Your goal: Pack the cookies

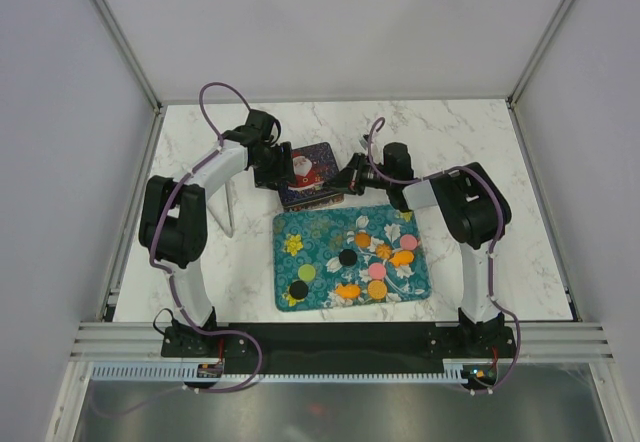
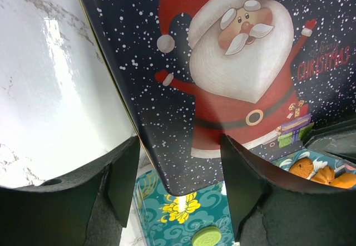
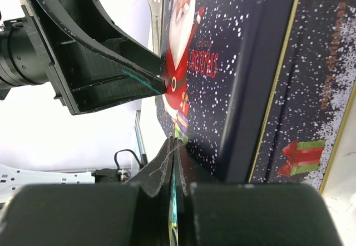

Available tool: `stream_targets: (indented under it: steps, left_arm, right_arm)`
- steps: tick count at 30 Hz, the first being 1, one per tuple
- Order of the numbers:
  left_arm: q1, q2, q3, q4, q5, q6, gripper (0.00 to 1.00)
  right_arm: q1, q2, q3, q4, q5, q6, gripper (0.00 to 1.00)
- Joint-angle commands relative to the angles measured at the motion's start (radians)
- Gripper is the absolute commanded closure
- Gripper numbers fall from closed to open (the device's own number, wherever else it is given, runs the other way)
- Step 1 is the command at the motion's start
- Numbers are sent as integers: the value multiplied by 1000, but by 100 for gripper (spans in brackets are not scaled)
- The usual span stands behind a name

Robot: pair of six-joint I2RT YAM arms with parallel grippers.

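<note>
Several cookies [image 1: 347,257], orange, pink, green and black discs, lie on the teal flowered tray [image 1: 320,232]. Behind the tray sits a dark blue Christmas tin [image 1: 310,177]. Its Santa lid [image 2: 233,62] sits flat on the tin, behind the tray [image 2: 167,224]. My right gripper [image 1: 345,177] is shut on nothing at the lid's front edge [image 3: 175,146], beside the tin's side wall [image 3: 300,90]. My left gripper [image 1: 283,169] stands open at the lid's left, with the lid's corner between its fingers [image 2: 178,168]. Orange cookies [image 2: 311,169] show in front of the lid.
A pair of metal tongs lies on the marble table [image 1: 450,132] left of the tray. White walls close the table in at the back and both sides. The arms' black base rail [image 1: 330,337] runs along the near edge.
</note>
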Motion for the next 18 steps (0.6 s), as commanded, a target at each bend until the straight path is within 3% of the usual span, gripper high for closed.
stream_targets:
  steps: [1, 8, 18]
  left_arm:
    - [-4, 23, 11, -19, -15, 46, 33]
    - [-6, 21, 16, -19, -13, 45, 33]
    - [-4, 26, 23, -18, -4, 40, 33]
  right_arm:
    - [-23, -15, 28, -56, 26, -29, 94]
    - [-23, -95, 145, -144, 26, -31, 93]
    - [0, 4, 95, 81, 32, 88, 92]
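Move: The right hand's shut fingers are at the near right corner of the Santa lid, whose middle lies about 4 cm ahead, 5 cm to its left and some 1 cm lower. The orange cookie lies about 11 cm back and 7 cm right; the black cookie about 15 cm back and 4 cm right, both some 7 cm lower. From the left hand, the lid's middle is about 4 cm ahead and 4 cm right. The right hand, fingers still shut, lifts off the lid's near right corner, rising some 6 cm and going 3 cm forward. ##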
